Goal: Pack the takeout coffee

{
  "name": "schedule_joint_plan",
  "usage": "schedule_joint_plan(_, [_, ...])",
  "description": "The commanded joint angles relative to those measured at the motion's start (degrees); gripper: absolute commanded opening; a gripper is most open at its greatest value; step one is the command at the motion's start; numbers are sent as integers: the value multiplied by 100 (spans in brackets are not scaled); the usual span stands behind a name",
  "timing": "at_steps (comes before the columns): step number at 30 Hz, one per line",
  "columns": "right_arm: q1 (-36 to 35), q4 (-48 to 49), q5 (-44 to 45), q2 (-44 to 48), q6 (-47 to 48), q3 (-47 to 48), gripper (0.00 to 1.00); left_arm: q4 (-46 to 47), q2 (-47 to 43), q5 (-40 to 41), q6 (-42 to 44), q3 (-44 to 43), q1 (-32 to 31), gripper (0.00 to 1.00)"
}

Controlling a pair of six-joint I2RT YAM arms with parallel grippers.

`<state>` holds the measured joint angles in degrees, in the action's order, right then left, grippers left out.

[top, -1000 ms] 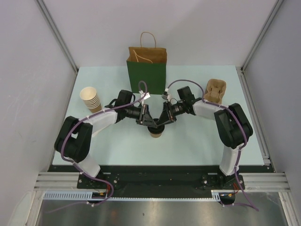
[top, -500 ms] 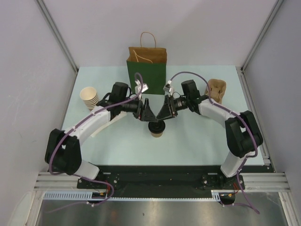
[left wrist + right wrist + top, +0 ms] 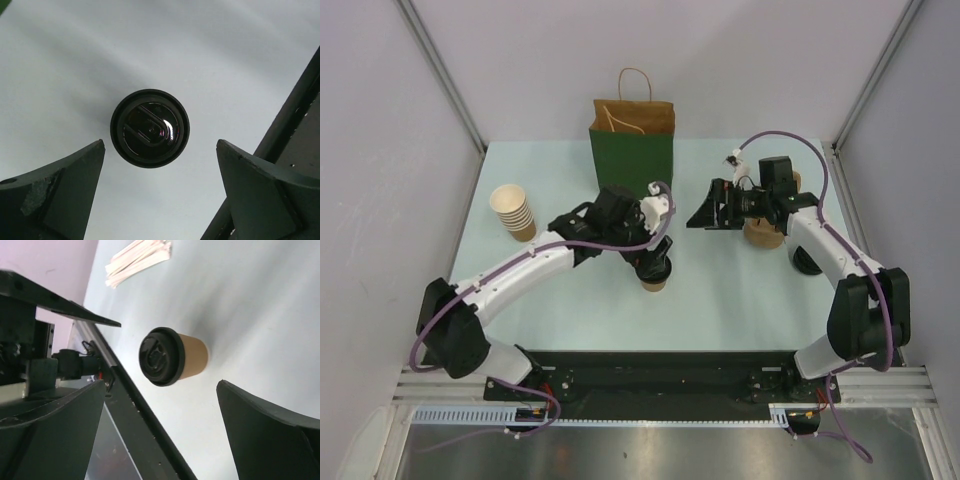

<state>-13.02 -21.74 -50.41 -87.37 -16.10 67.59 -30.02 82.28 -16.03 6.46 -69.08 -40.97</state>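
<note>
The takeout coffee point(image 3: 653, 284), a tan paper cup with a black lid, stands upright on the table in front of the green bag point(image 3: 631, 160). My left gripper point(image 3: 656, 262) hovers right over it, open. In the left wrist view the black lid point(image 3: 150, 128) shows from straight above, just beyond the open gripper point(image 3: 160, 145), with the fingers point(image 3: 65, 185) not touching it. My right gripper point(image 3: 705, 213) is open and empty, off to the cup's right. The right wrist view shows the cup point(image 3: 192, 356) standing apart, beyond its open gripper point(image 3: 161, 382).
A stack of lidless paper cups point(image 3: 512, 212) stands at the left. A brown pulp carrier point(image 3: 766, 232) sits under the right arm. Wooden stirrers point(image 3: 140, 260) lie on the table beyond the cup. The black front rail point(image 3: 145, 420) runs near the cup.
Both grippers were together at the cup's lid. The right arm has pulled back to the right, and the left gripper has turned to point down over the cup. The cup has not moved.
</note>
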Motion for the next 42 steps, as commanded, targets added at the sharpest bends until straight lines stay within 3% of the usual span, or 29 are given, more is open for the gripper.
schedule_joint_plan(1, [97, -357, 418, 388, 423, 184, 100, -206, 306, 592, 286, -185, -183, 99])
schedule_joint_plan(15, [115, -314, 207, 326, 318, 184, 100, -48, 956, 689, 259, -308, -447, 98])
schedule_joint_plan(28, [150, -287, 137, 274, 256, 184, 100, 67, 1018, 759, 259, -238, -456, 73])
schedule_joint_plan(36, [168, -270, 119, 256, 256, 184, 100, 22, 1027, 838, 259, -115, -456, 74])
schedule_joint_plan(42, [220, -261, 111, 256, 239, 175, 100, -83, 869, 795, 242, -176, -272, 56])
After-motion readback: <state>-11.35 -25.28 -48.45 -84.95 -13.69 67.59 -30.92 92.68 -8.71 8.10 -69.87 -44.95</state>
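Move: The lidded coffee cup stands almost directly below the open left gripper, about 1 cm to the right and with its middle some 10 cm down. From the cup, the paper bag is about 25 cm ahead and 4 cm to the left, the straws about 25 cm left and 6 cm farther out, and the cup carrier some 26 cm right and 16 cm farther out. From the right hand, the cup lies about 9 cm left, 7 cm back and 13 cm below. Bring the left gripper down about 7 cm over the cup, most of it quickly, tipping the fingers some 10 degrees steeper towards the table as it sinks. Ease into the last bit while closing from wide open to roughly three quarters, until the two fingertips meet opposite sides of the black lid's rim, then hold there. ##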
